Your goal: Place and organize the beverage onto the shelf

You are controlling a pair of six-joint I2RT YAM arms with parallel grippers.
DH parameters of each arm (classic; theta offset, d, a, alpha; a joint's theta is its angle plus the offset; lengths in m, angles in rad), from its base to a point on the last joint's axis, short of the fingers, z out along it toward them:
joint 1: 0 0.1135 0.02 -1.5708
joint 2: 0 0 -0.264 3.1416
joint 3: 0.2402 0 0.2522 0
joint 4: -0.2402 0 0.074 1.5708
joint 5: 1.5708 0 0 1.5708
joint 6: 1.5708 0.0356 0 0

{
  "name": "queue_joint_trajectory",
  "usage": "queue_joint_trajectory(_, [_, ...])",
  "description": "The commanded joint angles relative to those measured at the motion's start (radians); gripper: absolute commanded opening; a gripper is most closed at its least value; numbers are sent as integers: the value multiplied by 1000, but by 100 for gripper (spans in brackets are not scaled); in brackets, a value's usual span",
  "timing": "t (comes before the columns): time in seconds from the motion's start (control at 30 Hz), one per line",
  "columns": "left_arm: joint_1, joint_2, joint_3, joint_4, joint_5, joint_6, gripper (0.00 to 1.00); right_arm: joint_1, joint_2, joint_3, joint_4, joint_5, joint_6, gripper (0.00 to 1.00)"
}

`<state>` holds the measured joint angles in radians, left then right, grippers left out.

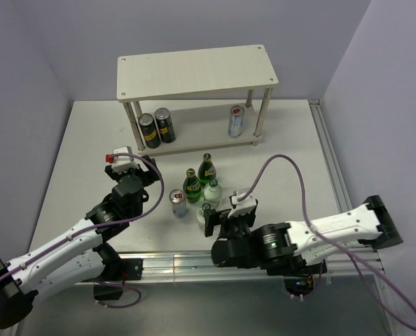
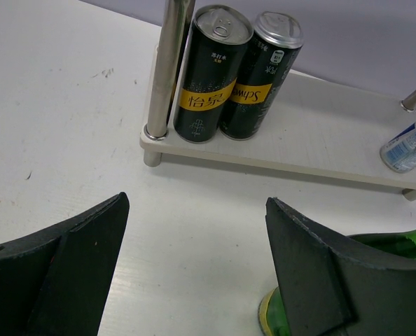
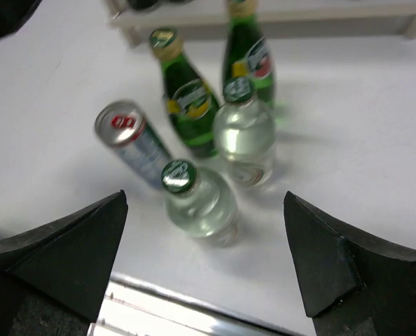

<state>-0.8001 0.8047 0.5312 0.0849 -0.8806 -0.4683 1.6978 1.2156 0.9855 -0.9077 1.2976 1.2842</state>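
The beige two-tier shelf [image 1: 194,70] stands at the back. Its lower board [image 2: 320,140] holds two dark cans with yellow bands [image 2: 211,73] [image 2: 260,73] at the left and a silver can [image 1: 236,120] at the right. On the table in front stand two green bottles [image 1: 206,168] [image 1: 192,185], two clear green-capped bottles [image 1: 212,190] [image 1: 205,213] and a silver can [image 1: 178,203]. My left gripper [image 2: 197,210] is open and empty, facing the shelf's left end. My right gripper [image 3: 206,199] is open above the nearest clear bottle [image 3: 197,203].
A metal rail [image 1: 173,264] runs along the table's near edge, close under the right gripper. A shelf leg [image 2: 167,70] stands just left of the dark cans. A green bottle [image 2: 390,245] stands close behind my left gripper's right finger.
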Motion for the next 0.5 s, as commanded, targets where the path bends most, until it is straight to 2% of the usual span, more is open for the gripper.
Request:
queue_joint_trajectory(0.0, [-1, 10, 19, 3, -11, -6, 85, -42, -200, -145, 704, -329, -770, 100])
queue_joint_trajectory(0.07, [-1, 8, 16, -1, -17, -9, 85, -49, -203, -116, 621, -266, -731, 99])
queue_joint_trajectory(0.1, [-1, 2, 15, -2, -17, -9, 85, -52, -153, -67, 507, -239, -662, 99])
queue_joint_trajectory(0.17, [-2, -1, 12, 3, -17, -7, 85, -53, -96, -36, 458, -215, -629, 99])
queue_joint_trajectory(0.3, [-1, 2, 15, 0, -20, -7, 85, -55, 2, -50, 577, -286, -651, 99])
queue_joint_trajectory(0.47, [-2, 1, 12, -4, -18, -9, 85, -95, 62, -80, 624, -290, -605, 99])
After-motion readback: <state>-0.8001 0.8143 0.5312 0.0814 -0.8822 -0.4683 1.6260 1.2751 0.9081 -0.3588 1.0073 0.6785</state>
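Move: About 15 cm to the right hand's left, 7 cm ahead and 14 cm below stands the silver can with the red tab. The front clear bottle is nearer, some 6 cm left, 1 cm ahead; the rear clear bottle is 4 cm left, 10 cm ahead, the left green bottle 10 cm left, 11 cm ahead, all about 13 cm below. From the left hand the can is about 10 cm right, 7 cm back and 15 cm below. Swinging left towards the can, the empty right hand travels about 6.5 cm over the front clear bottle, first lifting some 2 cm, then sinking about 5 cm from that height. Its wrist turns counter-clockwise by roughly 15 degrees, mostly at the outset, and rolls its left side down a little; the fingers stay wide open, with no touch to be seen. ##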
